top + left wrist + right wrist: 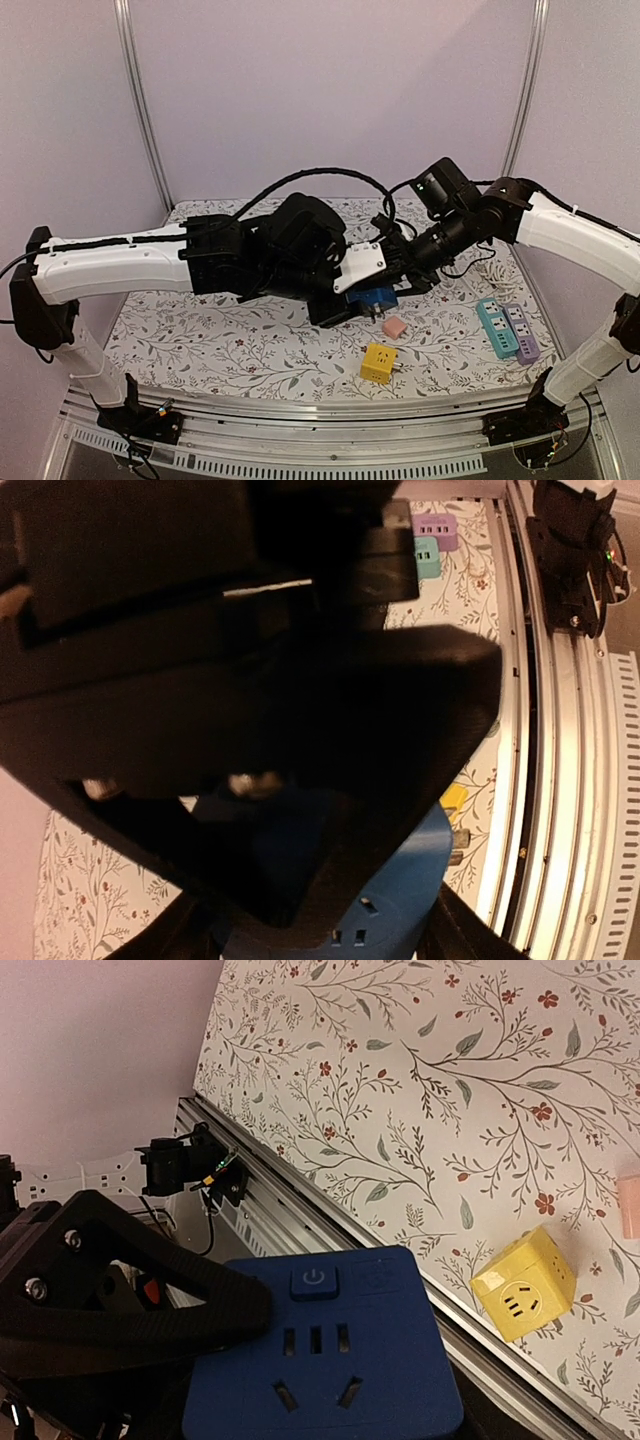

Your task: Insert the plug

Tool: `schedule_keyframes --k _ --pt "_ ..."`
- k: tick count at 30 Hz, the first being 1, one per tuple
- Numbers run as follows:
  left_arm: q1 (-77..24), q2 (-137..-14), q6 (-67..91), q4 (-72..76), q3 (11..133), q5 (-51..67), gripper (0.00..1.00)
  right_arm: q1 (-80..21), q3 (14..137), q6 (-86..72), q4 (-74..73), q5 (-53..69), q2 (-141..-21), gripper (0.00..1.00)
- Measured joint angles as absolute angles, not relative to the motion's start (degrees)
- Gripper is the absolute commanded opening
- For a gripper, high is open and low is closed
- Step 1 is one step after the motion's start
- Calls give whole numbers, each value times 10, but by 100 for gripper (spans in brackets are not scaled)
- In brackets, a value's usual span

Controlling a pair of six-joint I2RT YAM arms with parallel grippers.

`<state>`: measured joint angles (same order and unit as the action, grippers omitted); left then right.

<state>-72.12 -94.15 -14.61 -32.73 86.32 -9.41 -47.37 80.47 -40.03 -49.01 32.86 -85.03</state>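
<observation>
The plug is a blue cube (370,300) with a power button, socket holes on one face and metal prongs (456,846) on its side. It hangs above the table's middle, between both arms. My left gripper (335,298) is opening around it; in the left wrist view the cube (400,900) sits between the dark fingers (475,935), with a black arm part covering most of that view. My right gripper (405,275) comes in from the right, and the cube's face (320,1360) fills its jaws, dark finger edges flush at its lower sides. The left finger (120,1295) rests on the cube's left edge.
A yellow socket cube (378,362) and a small pink block (394,327) lie on the floral table just below the held cube. A teal power strip (492,327) and a purple one (520,335) lie at the right. The metal rail (330,415) runs along the near edge.
</observation>
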Motion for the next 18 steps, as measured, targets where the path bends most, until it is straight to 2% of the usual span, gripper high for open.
schedule_keyframes --k 2,7,8,9,18 --pt "-721 -941 -144 -325 863 -97 68 -474 804 -408 -490 327 -849 11" --pt "-722 -941 -134 -302 863 -120 81 -474 804 -447 -488 314 -848 2" --pt "-722 -941 -131 -296 863 -124 94 -474 804 -451 -488 310 -847 2" --pt "-722 -941 -129 -290 863 -128 99 -474 804 -453 -488 306 -846 1" --pt "-722 -932 -115 -264 850 -153 100 -474 804 -465 -484 271 -822 0"
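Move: The blue plug is in both my hands at once, roughly 24 cm above the table: its middle is about 1 cm right of and 1 cm below my left hand, and about 1 cm left of and 1 cm below my right. From my right hand, the yellow cube stands some 5 cm right, 2 cm back and 21 cm below; the pink block lies about 10 cm ahead, 9 cm right and 23 cm below. I finish the handover: my left fingers spread from their grip on the blue plug to wide open and let it go, while that hand eases about 2 cm forward and 2 cm up, its tips still to either side of the plug. My right fingers keep their grip, carrying the plug a good centimetre forward, right and, late on, up, turning some 8 degrees clockwise. ##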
